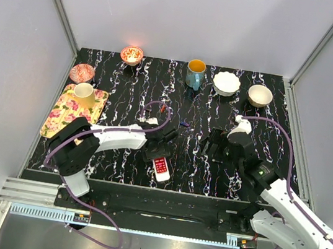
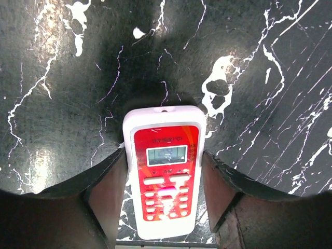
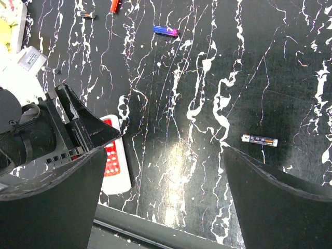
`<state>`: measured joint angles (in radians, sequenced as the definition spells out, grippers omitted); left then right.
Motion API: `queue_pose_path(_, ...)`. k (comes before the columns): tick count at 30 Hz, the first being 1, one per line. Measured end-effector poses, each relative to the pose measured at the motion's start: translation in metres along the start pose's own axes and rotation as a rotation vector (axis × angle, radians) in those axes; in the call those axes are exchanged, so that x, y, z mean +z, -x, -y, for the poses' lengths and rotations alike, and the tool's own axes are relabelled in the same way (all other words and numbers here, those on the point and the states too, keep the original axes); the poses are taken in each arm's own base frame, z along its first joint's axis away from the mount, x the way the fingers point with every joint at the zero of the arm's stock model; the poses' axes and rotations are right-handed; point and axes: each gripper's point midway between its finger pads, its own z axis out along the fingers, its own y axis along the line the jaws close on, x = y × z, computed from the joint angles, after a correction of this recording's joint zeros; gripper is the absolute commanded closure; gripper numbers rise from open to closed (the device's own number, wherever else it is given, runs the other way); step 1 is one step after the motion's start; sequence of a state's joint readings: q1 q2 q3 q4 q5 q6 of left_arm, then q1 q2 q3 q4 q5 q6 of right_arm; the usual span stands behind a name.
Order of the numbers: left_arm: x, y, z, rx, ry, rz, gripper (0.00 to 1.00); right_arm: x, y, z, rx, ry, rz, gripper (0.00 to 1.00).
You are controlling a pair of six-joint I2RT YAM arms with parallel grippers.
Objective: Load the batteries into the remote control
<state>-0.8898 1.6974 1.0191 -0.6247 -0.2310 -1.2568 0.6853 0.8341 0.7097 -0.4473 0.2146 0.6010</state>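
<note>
The remote control [image 2: 163, 176] lies face up, pale buttons and display showing, near the table's front edge [image 1: 161, 167] [image 3: 114, 166]. My left gripper [image 2: 163, 155] [image 1: 161, 154] straddles it, one finger against each long side. Loose batteries lie on the table: a bluish one [image 3: 165, 30] [image 1: 183, 124], a reddish-orange one [image 3: 114, 5] [image 1: 164, 108], a dark one [image 3: 86, 15] and a black-and-white one [image 3: 259, 140]. My right gripper [image 3: 163, 150] [image 1: 213, 145] hangs open over bare table, right of the remote, with nothing between its fingers.
A floral tray [image 1: 67, 116] with a cup [image 1: 84, 93] sits at the left. Bowls [image 1: 131, 54] [image 1: 226, 83] [image 1: 260, 95] and a blue mug [image 1: 195, 72] line the back.
</note>
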Motion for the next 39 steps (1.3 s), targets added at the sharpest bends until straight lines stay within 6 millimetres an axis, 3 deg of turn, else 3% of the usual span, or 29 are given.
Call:
queue_pose_path(3,-0.003,0.002,0.001,0.013,-0.021,0.01,0.99,0.0,0.0,0.0,-0.001,0.0,-0.001,0.0)
queue_pose_path(5,-0.01,0.006,0.005,0.024,-0.049,0.023,1.0,-0.001,0.0,-0.001,-0.002,0.002,-0.004,0.0)
queue_pose_path(10,-0.066,0.035,0.037,0.051,-0.322,0.132,1.0,-0.005,0.011,-0.01,0.029,0.036,0.029,0.0)
queue_pose_path(15,-0.132,0.066,0.055,0.025,-0.737,0.302,1.0,-0.019,0.016,-0.048,0.09,0.285,0.085,0.0)
queue_pose_path(21,-0.171,0.091,0.049,0.024,-1.029,0.402,1.0,-0.03,0.016,-0.1,0.127,0.545,0.014,0.0)
queue_pose_path(26,-0.219,0.115,0.05,0.004,-1.325,0.438,1.0,-0.041,0.016,-0.133,0.148,0.729,-0.038,0.0)
queue_pose_path(31,-0.262,0.105,0.061,0.075,-1.583,0.364,1.0,-0.054,0.02,-0.155,0.151,0.875,-0.046,0.0)
queue_pose_path(39,-0.279,0.084,0.062,0.155,-1.715,0.252,1.0,-0.047,0.016,-0.17,0.141,0.944,-0.102,0.0)
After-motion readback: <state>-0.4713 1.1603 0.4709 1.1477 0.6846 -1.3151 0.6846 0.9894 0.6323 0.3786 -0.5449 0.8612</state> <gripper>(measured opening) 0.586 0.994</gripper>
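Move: The left fingers are already closed on the remote's long sides where it lies on the table. The open right gripper, where it is being taken, hangs about 17 cm to the left hand's right, 2 cm farther out and 15 cm higher. From the right hand, the remote lies some 16 cm left, 3 cm back and 16 cm below; the silver battery is about 6 cm right and 4 cm ahead, the purple battery 9 cm left and 19 cm ahead, both some 17 cm below. Keeping its pinch on the sides of the remote, the left hand lifts it almost straight up by about 30 cm, swinging a few centimetres forward and back again while the wrist turns roughly 100 degrees, until its fingers point mainly right and the remote's back faces the right gripper. After a short wait the right hand comes in to meet it, some 13 cm left, 11 cm up and 5 cm back, rolling and turning counter-clockwise until its wide-open fingers point left and nearly level, close to the lower part of the remote's back, where contact can't be made out. ##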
